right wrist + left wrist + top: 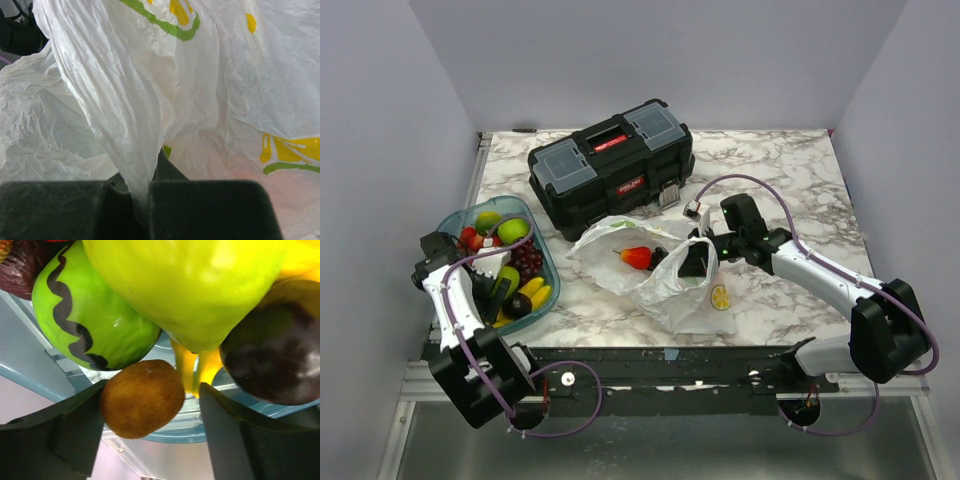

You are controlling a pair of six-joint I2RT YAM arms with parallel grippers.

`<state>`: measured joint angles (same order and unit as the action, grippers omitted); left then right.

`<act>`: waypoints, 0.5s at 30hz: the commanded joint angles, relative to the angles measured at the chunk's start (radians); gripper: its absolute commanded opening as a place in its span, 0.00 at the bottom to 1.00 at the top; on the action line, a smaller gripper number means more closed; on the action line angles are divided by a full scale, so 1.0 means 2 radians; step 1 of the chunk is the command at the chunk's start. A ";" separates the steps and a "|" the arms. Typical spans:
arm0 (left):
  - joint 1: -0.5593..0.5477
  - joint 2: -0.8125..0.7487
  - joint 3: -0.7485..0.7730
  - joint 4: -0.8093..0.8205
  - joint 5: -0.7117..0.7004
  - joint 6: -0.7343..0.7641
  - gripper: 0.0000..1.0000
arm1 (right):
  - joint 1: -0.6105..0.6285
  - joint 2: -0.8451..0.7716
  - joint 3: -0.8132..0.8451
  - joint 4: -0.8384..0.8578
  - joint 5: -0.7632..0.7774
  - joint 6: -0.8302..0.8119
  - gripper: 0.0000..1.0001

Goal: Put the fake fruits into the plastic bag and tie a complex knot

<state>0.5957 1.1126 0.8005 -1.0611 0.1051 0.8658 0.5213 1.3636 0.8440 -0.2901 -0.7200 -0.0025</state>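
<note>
The fake fruits lie heaped in a teal tray (pixel 450 218) at the left: a green one (pixel 513 230), dark grapes (pixel 527 262) and yellow bananas (pixel 536 292). My left gripper (pixel 506 293) is down among them and open. In the left wrist view a brown fruit (pixel 142 397) sits between its fingers (pixel 75 430), touching the left one, with a gap to the right one. A striped green fruit (pixel 95 315), a yellow-green one (pixel 195 285) and a dark purple one (pixel 275 355) crowd above. The plastic bag (pixel 665 280) lies mid-table with a red-orange fruit (pixel 637 257) inside. My right gripper (pixel 142 187) is shut on a twisted fold of the plastic bag (pixel 125 125).
A black toolbox (pixel 610 165) with grey-blue lids stands behind the bag. A small grey and white object (pixel 670 197) lies by its front right corner. The tray sits against the table's left edge, close to the left arm's base.
</note>
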 commanded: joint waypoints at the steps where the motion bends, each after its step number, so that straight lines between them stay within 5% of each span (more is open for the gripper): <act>1: 0.002 -0.004 0.012 0.001 0.009 -0.009 0.64 | -0.004 0.003 0.011 -0.013 -0.001 -0.013 0.01; 4: 0.002 -0.022 0.043 -0.024 0.034 -0.011 0.46 | -0.004 0.004 0.014 -0.018 -0.002 -0.013 0.01; 9: 0.002 -0.042 0.131 -0.097 0.100 -0.019 0.33 | -0.004 0.006 0.016 -0.021 -0.003 -0.015 0.01; 15: -0.044 -0.097 0.243 -0.166 0.308 0.008 0.27 | -0.004 0.013 0.022 -0.023 -0.007 -0.014 0.01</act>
<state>0.5838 1.0172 1.1522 -1.2541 0.3351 0.8490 0.5213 1.3708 0.8520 -0.3138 -0.7200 -0.0193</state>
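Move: A brown fruit sits practically at the left hand point, between the open fingers and nearer the left one. From it the striped green melon lies about 5 cm farther out and 3 cm left, the green pear roughly 6 cm ahead and 2 cm right, and the avocado some 3 cm ahead and 8 cm right, all at about the same height. From the right hand the brown fruit lies about 58 cm left, 9 cm back and 5 cm lower. Close the left fingers by about a quarter of their full opening so they pinch the brown fruit from both sides. Keep that grip and lift fast, about 11 cm up out of the tub, drifting some 4 cm forward and finally a little right, while the fingertips tip forward about 20 degrees. Keep the right gripper still, shut on the bag's rim. ##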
